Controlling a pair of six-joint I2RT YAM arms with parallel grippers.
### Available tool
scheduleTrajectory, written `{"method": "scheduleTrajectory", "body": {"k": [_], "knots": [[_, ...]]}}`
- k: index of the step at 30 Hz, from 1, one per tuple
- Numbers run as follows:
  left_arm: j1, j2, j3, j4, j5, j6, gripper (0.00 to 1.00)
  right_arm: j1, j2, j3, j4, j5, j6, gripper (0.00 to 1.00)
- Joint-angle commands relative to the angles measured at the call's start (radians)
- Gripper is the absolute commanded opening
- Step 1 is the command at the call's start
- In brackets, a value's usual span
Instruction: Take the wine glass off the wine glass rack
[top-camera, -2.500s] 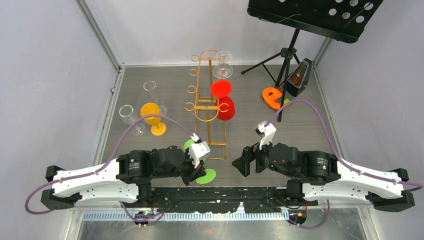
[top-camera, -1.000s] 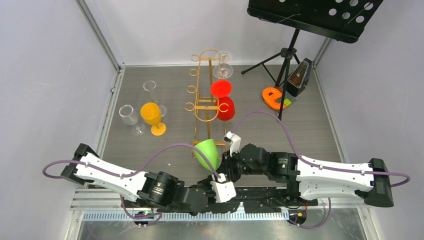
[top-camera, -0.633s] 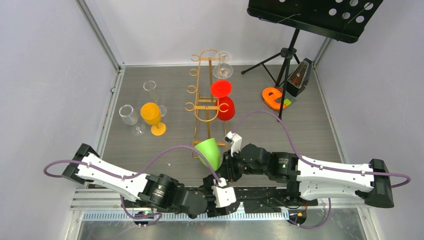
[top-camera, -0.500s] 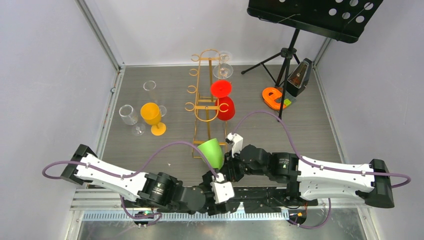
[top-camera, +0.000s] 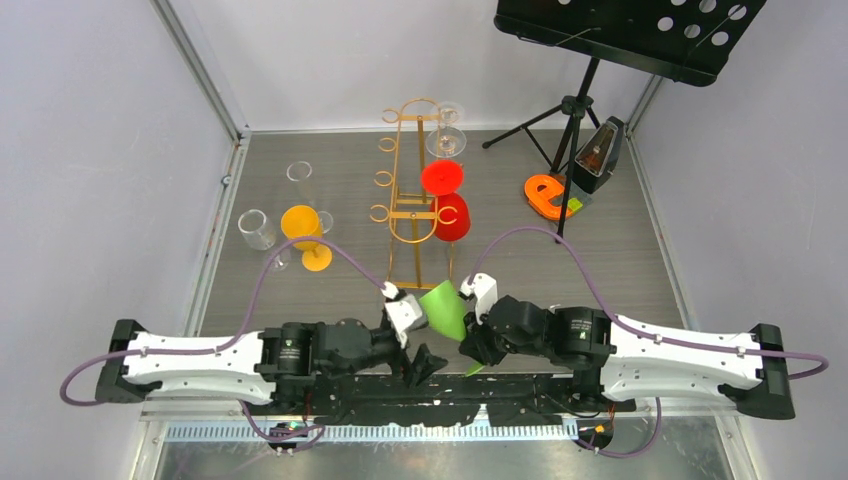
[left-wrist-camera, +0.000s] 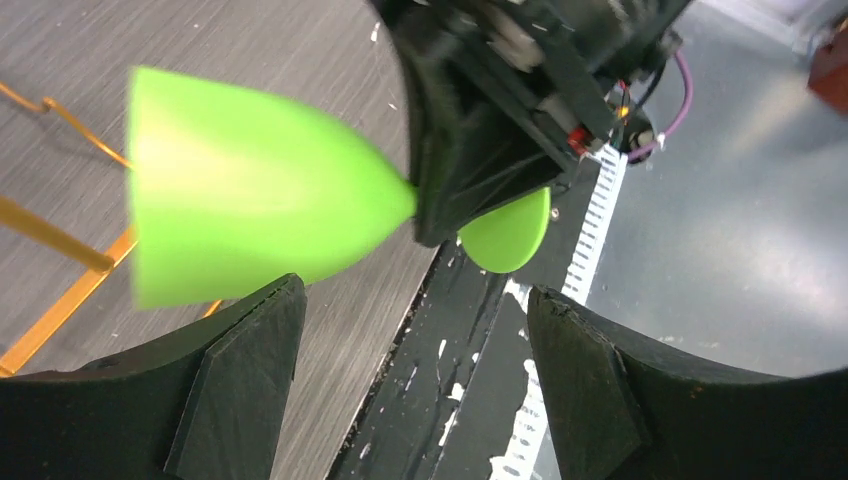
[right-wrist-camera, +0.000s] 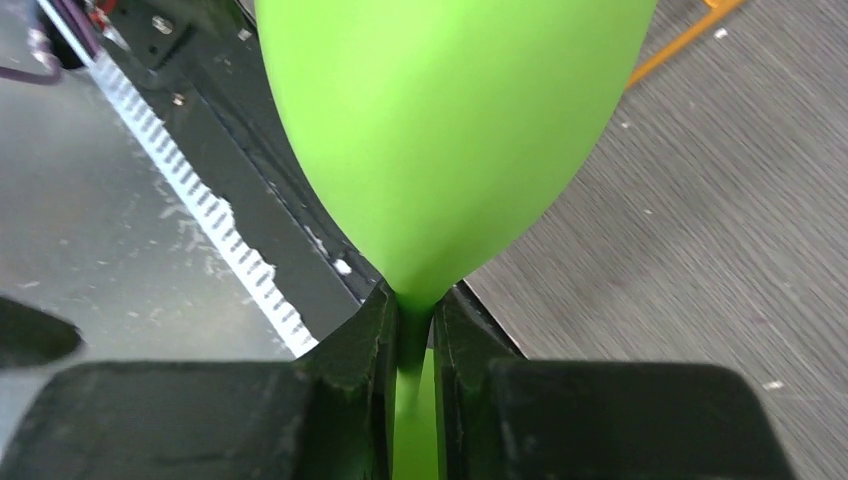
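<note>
A green wine glass (top-camera: 445, 308) hangs tilted over the table's near edge, bowl toward the gold wine glass rack (top-camera: 412, 215). My right gripper (top-camera: 468, 338) is shut on its stem (right-wrist-camera: 412, 318), just under the bowl (right-wrist-camera: 450, 130). My left gripper (top-camera: 421, 360) stands open beside the glass, and nothing lies between its fingers (left-wrist-camera: 250, 350). From the left wrist, the bowl (left-wrist-camera: 250, 200) and the foot (left-wrist-camera: 505, 235) show on either side of the right gripper's black jaws. One red glass (top-camera: 447, 200) and a clear one (top-camera: 446, 135) hang on the rack.
A yellow glass (top-camera: 302, 232) and two clear glasses (top-camera: 256, 230) stand left of the rack. At the back right are a black music stand (top-camera: 575, 110), a metronome (top-camera: 600, 155) and an orange object (top-camera: 545, 195). Walls close in on both sides.
My left gripper has opened and let go of the green glass, and its arm has swung back to the left. The right gripper keeps the stem; the glass has shifted slightly right.
</note>
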Motion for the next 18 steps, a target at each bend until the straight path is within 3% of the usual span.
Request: {"method": "scheduleTrajectory", "body": {"k": [1,9,18], "knots": [[0.117,-0.097,-0.039,0.102,0.117,-0.111,0.82,0.012,-0.017,0.031,-0.096,0.073,-0.077,0.06],[0.386,-0.247,-0.141,0.124,0.294,-0.316,0.83,0.077,-0.002,0.101,-0.184,0.141,-0.148,0.06],[0.619,-0.319,-0.236,0.146,0.476,-0.492,0.82,0.184,0.039,0.150,-0.216,0.191,-0.246,0.06]]}}
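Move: Ahead of the left gripper by about 7 cm, 2 cm to its right and slightly lower, is the green wine glass. From the same hand, the rack's middle stands some 26 cm ahead and 3 cm left, the red glass hangs about 24 cm ahead and 1 cm right, and the yellow glass stands roughly 26 cm ahead, 24 cm left. The right fingers already pinch the green glass's stem; its middle is some 2 cm ahead and 2 cm left of them. Swinging some 7 cm forward and 5 cm left, in a low arc that rises about 2 cm and sinks again, the wide-open left gripper comes round to the mouth of the green bowl, its fingers turning forward and levelling by about 30 degrees. The right hand keeps its pinch on the stem, shifts about 3 cm right with a small dip and recovery, and turns the bowl towards the left fingers. ##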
